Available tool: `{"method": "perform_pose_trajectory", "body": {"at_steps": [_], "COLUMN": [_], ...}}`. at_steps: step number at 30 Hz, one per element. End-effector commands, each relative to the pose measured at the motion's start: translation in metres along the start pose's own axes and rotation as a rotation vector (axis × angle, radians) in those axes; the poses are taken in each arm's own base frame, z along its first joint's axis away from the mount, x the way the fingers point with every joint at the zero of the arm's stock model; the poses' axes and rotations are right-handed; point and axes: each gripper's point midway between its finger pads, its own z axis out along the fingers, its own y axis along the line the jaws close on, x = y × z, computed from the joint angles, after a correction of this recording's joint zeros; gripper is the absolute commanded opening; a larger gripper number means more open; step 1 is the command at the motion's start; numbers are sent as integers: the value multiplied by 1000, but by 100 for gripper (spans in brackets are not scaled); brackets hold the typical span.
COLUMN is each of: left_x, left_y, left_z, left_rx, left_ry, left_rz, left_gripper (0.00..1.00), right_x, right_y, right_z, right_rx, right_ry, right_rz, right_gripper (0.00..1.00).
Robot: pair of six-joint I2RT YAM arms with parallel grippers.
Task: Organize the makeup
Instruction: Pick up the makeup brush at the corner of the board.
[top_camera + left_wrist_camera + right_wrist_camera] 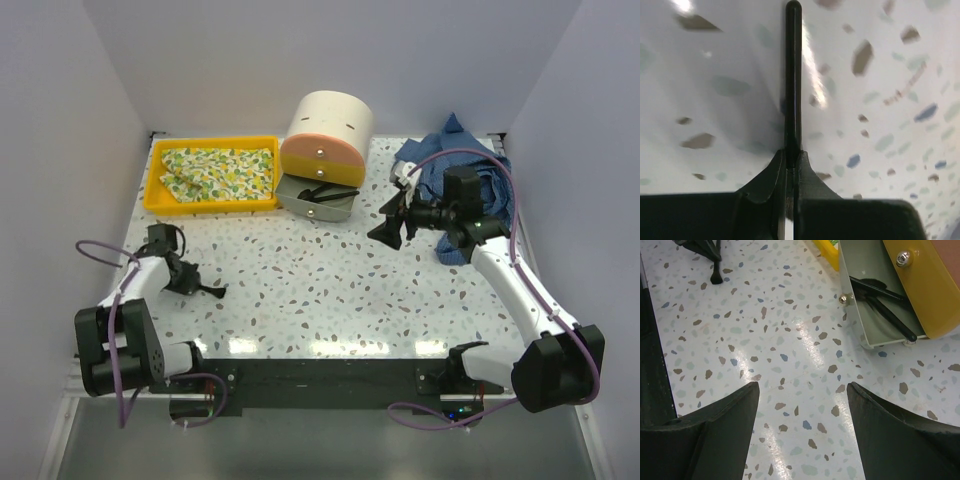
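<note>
My left gripper (197, 287) sits low over the table at the near left, shut on a thin dark brush (215, 291). In the left wrist view the brush handle (793, 75) sticks straight out from between the closed fingertips (805, 167), just above the speckled table. My right gripper (390, 228) hovers open right of centre, facing the open grey-green drawer (335, 205). Its jaws (802, 387) stand wide with only bare table between them. Two dark brushes (885, 307) lie inside that drawer (860, 270). No palettes or discs are in view.
The drawer belongs to a round cream organizer (328, 122) with pink and orange drawer fronts at the back centre. A yellow tray (156, 190) holding a leaf-patterned cloth (220, 172) stands at the back left. A blue cloth (462, 160) is heaped at the back right, behind the right arm.
</note>
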Motion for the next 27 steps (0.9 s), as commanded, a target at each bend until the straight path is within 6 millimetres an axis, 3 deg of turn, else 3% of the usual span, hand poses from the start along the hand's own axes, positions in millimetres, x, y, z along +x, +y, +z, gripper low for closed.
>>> {"method": "perform_pose_trajectory", "body": {"at_steps": [1,9,14,18,22,26,27], "left_x": [43,95,135,151,169,170,168], "left_y": [-37,-67,-70,-73,-89,-104,-105], "left_z": [-9,-41,-57,-67,-102,-147,-149], "left_rx": [149,290,388,482,769,1033,1049], "left_ry": [110,137,200,209,230,133,104], "left_rz": [202,579,750,853,991,1139,1194], "left_gripper": [0,0,0,0,0,0,0], "right_x": [-11,-11,-11,-11,-11,-12,-12], "right_y": [2,2,2,1,1,1,1], "right_z": [-4,-5,-5,-6,-6,-7,-8], "right_rx": [-5,-6,-4,-3,-4,-3,-3], "right_ry": [-38,-38,-39,-41,-41,-44,-46], "right_rz": [-26,-26,-25,-23,-23,-25,-25], "right_gripper": [75,75,75,75,75,75,75]}}
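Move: The brush is already held in the left hand just over the table. The open grey drawer lies about 22 cm ahead and 33 cm to the right of that hand, some 3 cm higher. The shut yellow drawer is about 4 cm beyond it and 5 cm higher. The yellow tray's middle is roughly 29 cm ahead and 6 cm right of the left hand. From the right hand, the grey drawer is about 16 cm ahead, 12 cm left and 18 cm below. The makeup brush, still pinched by its handle, is swept about 19 cm to the right by the left hand, low over the table and nearer the open grey drawer, then climbs to some 8 cm above its start, mostly late. The wrist turns about 65 degrees clockwise all along and finally tilts the fingers forward and to the right; they stay shut. ##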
